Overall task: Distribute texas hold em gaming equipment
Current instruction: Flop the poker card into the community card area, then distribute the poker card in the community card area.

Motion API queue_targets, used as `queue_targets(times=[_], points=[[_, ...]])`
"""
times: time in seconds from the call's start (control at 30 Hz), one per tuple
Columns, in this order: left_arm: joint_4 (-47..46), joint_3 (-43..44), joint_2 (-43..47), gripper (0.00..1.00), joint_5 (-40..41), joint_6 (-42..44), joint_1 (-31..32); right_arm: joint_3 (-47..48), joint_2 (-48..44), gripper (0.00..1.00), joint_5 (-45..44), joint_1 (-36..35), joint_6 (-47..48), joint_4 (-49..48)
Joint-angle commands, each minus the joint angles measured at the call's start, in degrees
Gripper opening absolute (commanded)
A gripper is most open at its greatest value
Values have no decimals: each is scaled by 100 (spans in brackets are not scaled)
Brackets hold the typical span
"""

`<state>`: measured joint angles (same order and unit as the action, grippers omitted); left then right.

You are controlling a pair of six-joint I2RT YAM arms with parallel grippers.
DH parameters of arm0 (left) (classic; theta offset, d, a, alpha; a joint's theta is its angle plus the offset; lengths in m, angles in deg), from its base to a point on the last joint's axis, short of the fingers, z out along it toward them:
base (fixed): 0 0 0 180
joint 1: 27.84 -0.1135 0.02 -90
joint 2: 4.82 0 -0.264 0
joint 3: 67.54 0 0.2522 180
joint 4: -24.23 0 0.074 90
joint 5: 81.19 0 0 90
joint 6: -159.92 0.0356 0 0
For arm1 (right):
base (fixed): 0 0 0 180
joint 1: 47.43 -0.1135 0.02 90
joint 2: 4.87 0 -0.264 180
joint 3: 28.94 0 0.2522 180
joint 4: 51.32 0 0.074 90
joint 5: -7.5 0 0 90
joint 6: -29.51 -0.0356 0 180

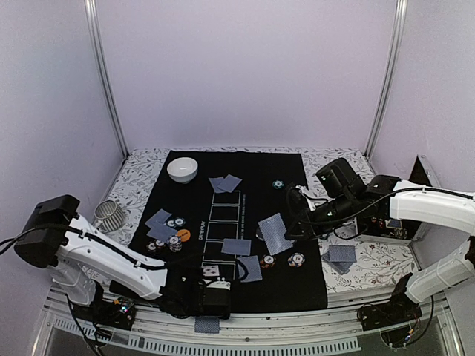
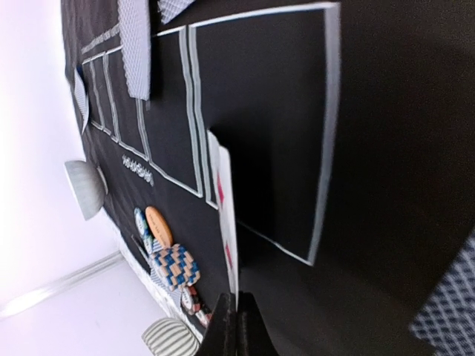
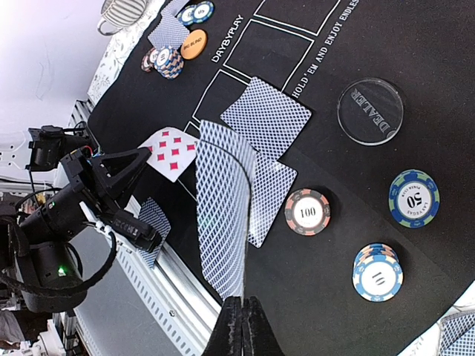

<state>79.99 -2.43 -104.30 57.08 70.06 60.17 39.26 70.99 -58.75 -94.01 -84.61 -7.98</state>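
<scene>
My left gripper (image 1: 213,280) (image 2: 237,320) is shut on a face-up playing card with red diamonds (image 1: 211,271) (image 3: 169,152), seen edge-on in the left wrist view, low over the mat's near edge. My right gripper (image 1: 291,226) (image 3: 242,315) is shut on a grey-blue-backed card (image 1: 274,233) (image 3: 226,215), held above the mat's right half. Beneath it lie two face-down cards (image 3: 265,117) (image 3: 271,189), a red-black chip (image 3: 307,211), a green-blue chip (image 3: 413,198) and a blue chip stack (image 3: 378,272). A clear dealer button (image 3: 370,111) lies nearby.
The black mat (image 1: 260,167) carries a white bowl (image 1: 182,169) at the back left. More cards, chips and an orange disc (image 1: 183,234) cluster at the left. A striped cup (image 1: 110,215) stands off the mat's left edge. Loose cards (image 1: 341,254) lie right of the mat. One card (image 1: 207,325) rests on the front rail.
</scene>
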Motion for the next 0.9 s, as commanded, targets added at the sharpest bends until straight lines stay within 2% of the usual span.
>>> queue_targets(times=[0.0, 0.33, 0.37, 0.4, 0.47, 0.53, 0.67, 0.77, 0.87], points=[[-991, -413, 480, 0, -386, 694, 237, -46, -96, 2, 98, -16, 88, 5], [-1964, -857, 601, 0, -816, 1547, 298, -59, -112, 2, 174, -14, 61, -65], [-1919, -859, 597, 7, -834, 1554, 304, -51, -101, 2, 188, -11, 64, -66], [-1807, -850, 603, 27, -831, 1470, 296, -41, -98, 2, 198, -16, 72, -67], [-1398, -797, 665, 57, -892, 1205, 297, -34, -91, 2, 144, -17, 82, -48], [-905, -713, 806, 72, -1052, 951, 298, 41, -54, 2, -8, -12, 96, 35], [-450, -455, 1191, 85, -1156, 691, 321, 326, 162, 2, -42, -32, 301, 100], [-476, -146, 1503, 87, -1558, 616, 233, 545, 324, 2, -11, -222, 483, -2], [-902, 1, 1809, 89, -1876, 695, -29, 779, 446, 2, -60, -606, 852, -80]])
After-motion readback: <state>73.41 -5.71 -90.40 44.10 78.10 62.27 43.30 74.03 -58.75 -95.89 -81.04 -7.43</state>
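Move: The nearest box of the community card area, where the card pinched in the left fingers is taken, lies about 4 cm ahead, 3 cm to the right and 4 cm below. One face-down card is about 5 cm ahead and 11 cm right of the left hand, another about 12 cm ahead and 8 cm right. From the right hand, the box is roughly 23 cm left, 9 cm back and 15 cm below. The left hand draws back about 4 cm, dips, opens wide to let go of the card, then rises. ##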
